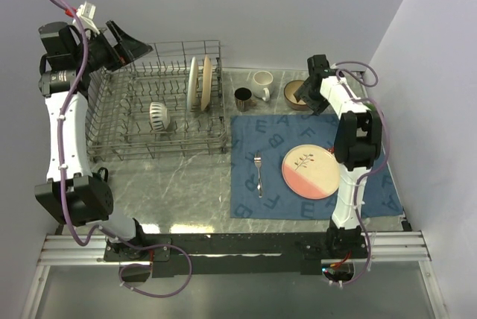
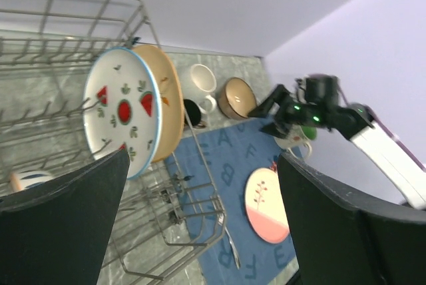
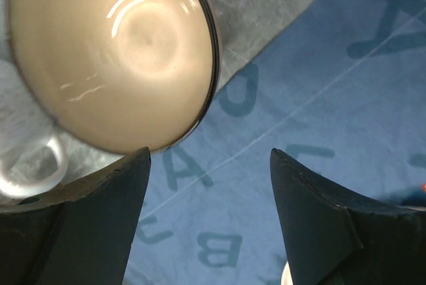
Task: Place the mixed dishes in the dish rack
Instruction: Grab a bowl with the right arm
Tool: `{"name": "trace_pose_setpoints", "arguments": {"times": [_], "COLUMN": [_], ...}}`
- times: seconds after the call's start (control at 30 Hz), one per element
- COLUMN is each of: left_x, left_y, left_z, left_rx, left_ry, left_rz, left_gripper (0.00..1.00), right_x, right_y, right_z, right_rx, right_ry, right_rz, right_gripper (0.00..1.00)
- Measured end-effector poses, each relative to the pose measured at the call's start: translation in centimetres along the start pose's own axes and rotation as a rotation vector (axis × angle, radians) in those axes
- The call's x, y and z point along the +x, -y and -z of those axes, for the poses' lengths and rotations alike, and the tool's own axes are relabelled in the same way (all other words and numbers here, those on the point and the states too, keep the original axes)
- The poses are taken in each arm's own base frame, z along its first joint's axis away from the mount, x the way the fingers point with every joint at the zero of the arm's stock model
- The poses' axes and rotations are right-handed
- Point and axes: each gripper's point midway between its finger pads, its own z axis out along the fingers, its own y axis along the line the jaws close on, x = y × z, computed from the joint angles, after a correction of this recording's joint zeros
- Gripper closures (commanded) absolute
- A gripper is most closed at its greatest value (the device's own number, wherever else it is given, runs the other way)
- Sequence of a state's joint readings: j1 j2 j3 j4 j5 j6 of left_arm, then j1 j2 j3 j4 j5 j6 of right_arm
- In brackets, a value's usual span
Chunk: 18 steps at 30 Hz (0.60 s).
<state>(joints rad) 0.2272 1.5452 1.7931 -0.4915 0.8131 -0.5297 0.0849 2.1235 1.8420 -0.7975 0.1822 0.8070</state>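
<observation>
The dish rack (image 1: 119, 144) stands on the left half of the table. It holds a white plate (image 1: 193, 84) and a tan plate (image 1: 206, 83) upright, and a white ribbed cup (image 1: 157, 116). My left gripper (image 1: 134, 45) hangs open above the rack's far left corner, holding nothing. My right gripper (image 3: 208, 165) is open over the blue placemat (image 3: 319, 85). Its left finger (image 3: 126, 185) sits by the rim of the brown-rimmed bowl (image 3: 113, 52), with nothing between the jaws. A white mug (image 1: 261, 82), a dark mug (image 1: 243, 98), a fork (image 1: 258, 172) and a pink-and-cream plate (image 1: 311, 171) lie outside the rack.
The blue lettered placemat (image 1: 272, 129) covers the right half of the table. The right arm (image 1: 350, 133) reaches over the pink plate's right edge. A white-and-green cup (image 2: 299, 137) shows under the right gripper in the left wrist view. Walls close in behind and to the right.
</observation>
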Motion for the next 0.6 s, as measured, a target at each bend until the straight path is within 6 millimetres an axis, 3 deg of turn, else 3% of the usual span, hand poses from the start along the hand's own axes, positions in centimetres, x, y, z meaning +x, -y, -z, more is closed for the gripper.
{"name": "trace_pose_setpoints", "arguments": {"times": [0.33,0.43,0.47,0.6], "left_x": [2.2,3.0,3.3,4.4], "left_y": [2.8,3.5,3.7,4.2], "left_z": [-1.2,-1.9,-2.1,-3.0], "left_rx": [0.125,0.148,0.155,0.177], "left_ry": [-0.072,-0.096,-0.104,-0.138], "left_rz": [-0.038,-0.04,-0.039,-0.036], "left_gripper": [0.01,0.01,0.01,0.01], "right_x": [0.3,0.2,0.2,-0.1], "right_y": [-0.8,-1.0,-1.1,-1.2], "right_z": [-2.8,-3.3,-3.5,-4.4], "right_rx": [-0.014,-0.026,-0.031,-0.033], "right_ry": [-0.011,-0.009,-0.008,-0.009], "right_rz": [-0.023,-0.031,-0.034,-0.056], "right_gripper": [0.37,0.45,0.58,0.85]}}
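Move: The bowl's middle is about 6 cm ahead of the right hand, 5 cm to its left and 6 cm below; its near right rim lies closest. The white mug stands some 13 cm to the left of the bowl and 4 cm farther out. The metal cup is about 22 cm to the bowl's left and 2 cm nearer; both stand about as low. From the raised left hand, the bowl is roughly 58 cm right, 14 cm ahead and 39 cm down. Onto the bowl's near right rim the right fingers close from wide to about a third open, one finger inside the bowl and one outside, as the hand sinks and reaches forward, each by about 3 cm, barely turning. The empty left hand, kept open, swings some 7 cm right above the rack's far side, turning clockwise. ##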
